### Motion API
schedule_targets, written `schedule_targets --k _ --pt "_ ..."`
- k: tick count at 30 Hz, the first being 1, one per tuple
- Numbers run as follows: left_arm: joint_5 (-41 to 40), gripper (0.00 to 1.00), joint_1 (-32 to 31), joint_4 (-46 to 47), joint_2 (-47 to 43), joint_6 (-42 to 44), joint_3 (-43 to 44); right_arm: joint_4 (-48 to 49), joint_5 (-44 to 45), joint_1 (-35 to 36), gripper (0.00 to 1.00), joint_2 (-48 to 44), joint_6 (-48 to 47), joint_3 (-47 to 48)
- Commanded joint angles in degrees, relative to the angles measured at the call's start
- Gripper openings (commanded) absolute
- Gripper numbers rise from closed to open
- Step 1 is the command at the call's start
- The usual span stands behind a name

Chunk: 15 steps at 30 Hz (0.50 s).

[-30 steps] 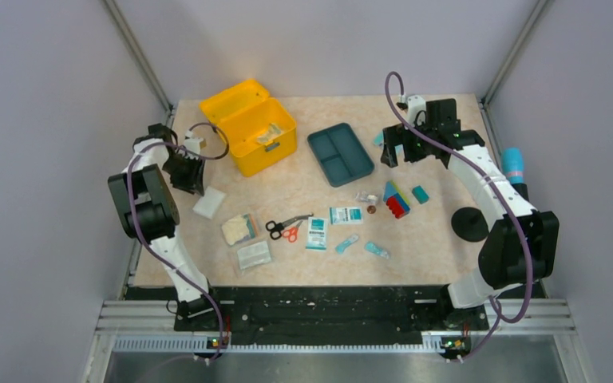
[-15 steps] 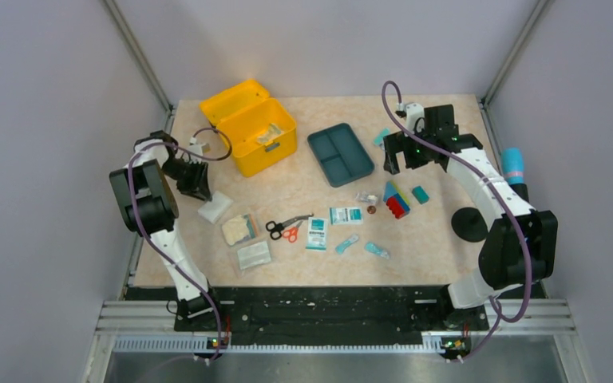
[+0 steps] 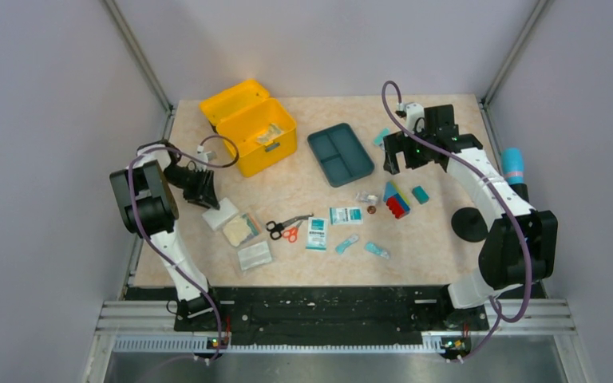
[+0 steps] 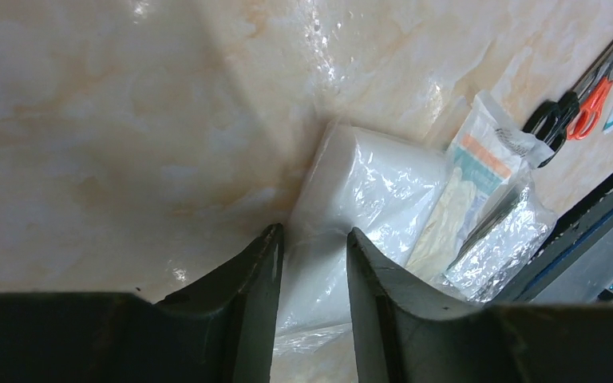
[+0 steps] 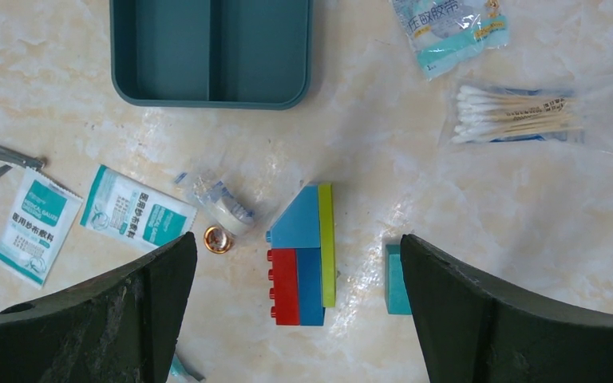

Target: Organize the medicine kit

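The yellow medicine kit stands at the back left with its lid open and a packet inside. In front of it, my left gripper is low over the table. Its jaws are closing on the near end of a white plastic-wrapped packet, which lies on the table beside a glove packet. My right gripper stands wide open with nothing in it, hovering above the stack of coloured blocks.
A teal compartment tray lies right of the kit. Scissors, sachets, a foil packet and small vials are scattered across the front. Cotton swabs and a small teal block lie near the right gripper. A black disc sits at the right.
My left gripper has moved forward and right, away from the kit, and the white packet has slid with it towards the glove packet. The right arm has shifted only slightly.
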Motion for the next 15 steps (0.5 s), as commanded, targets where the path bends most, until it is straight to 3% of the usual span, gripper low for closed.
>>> schedule_targets --k 1,7,13,15 --pt "-0.9 0.37 0.2 0.0 -2.7 3.2 -1.7 1.2 -1.1 0.6 0.96 -1.4 -0.2 0.4" --pt "-5.5 0.27 0.2 4.8 -3.6 2.7 -5.1 1.4 -1.0 0.6 0.96 -1.5 -0.1 0.4" --pt "-4.9 0.01 0.2 3.4 -6.1 5.0 -6.2 1.2 -0.6 0.5 0.96 -2.0 -0.2 0.0" --pt "-4.2 0.00 0.2 2.5 -9.4 5.7 -5.8 1.1 -0.4 0.5 0.96 -2.2 -0.3 -0.1"
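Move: The white packet is right by my left fingertips, which straddle its outer left edge; its middle is about 3 cm back, 3 cm to the right and 1 cm lower. The glove packet lies some 8 cm back and 11 cm right of my left hand, the folded white pad about 16 cm back and 15 cm right, both on the table. From my idle right hand the white packet is roughly 60 cm left, 8 cm back and 15 cm lower. My left hand shuts its fingers, less than half open over the packet's outer left edge, until they pinch the clear wrapping there. As they close I draw back about 1 cm, dipping slightly and coming level again, with the wrist held nearly as it is. ##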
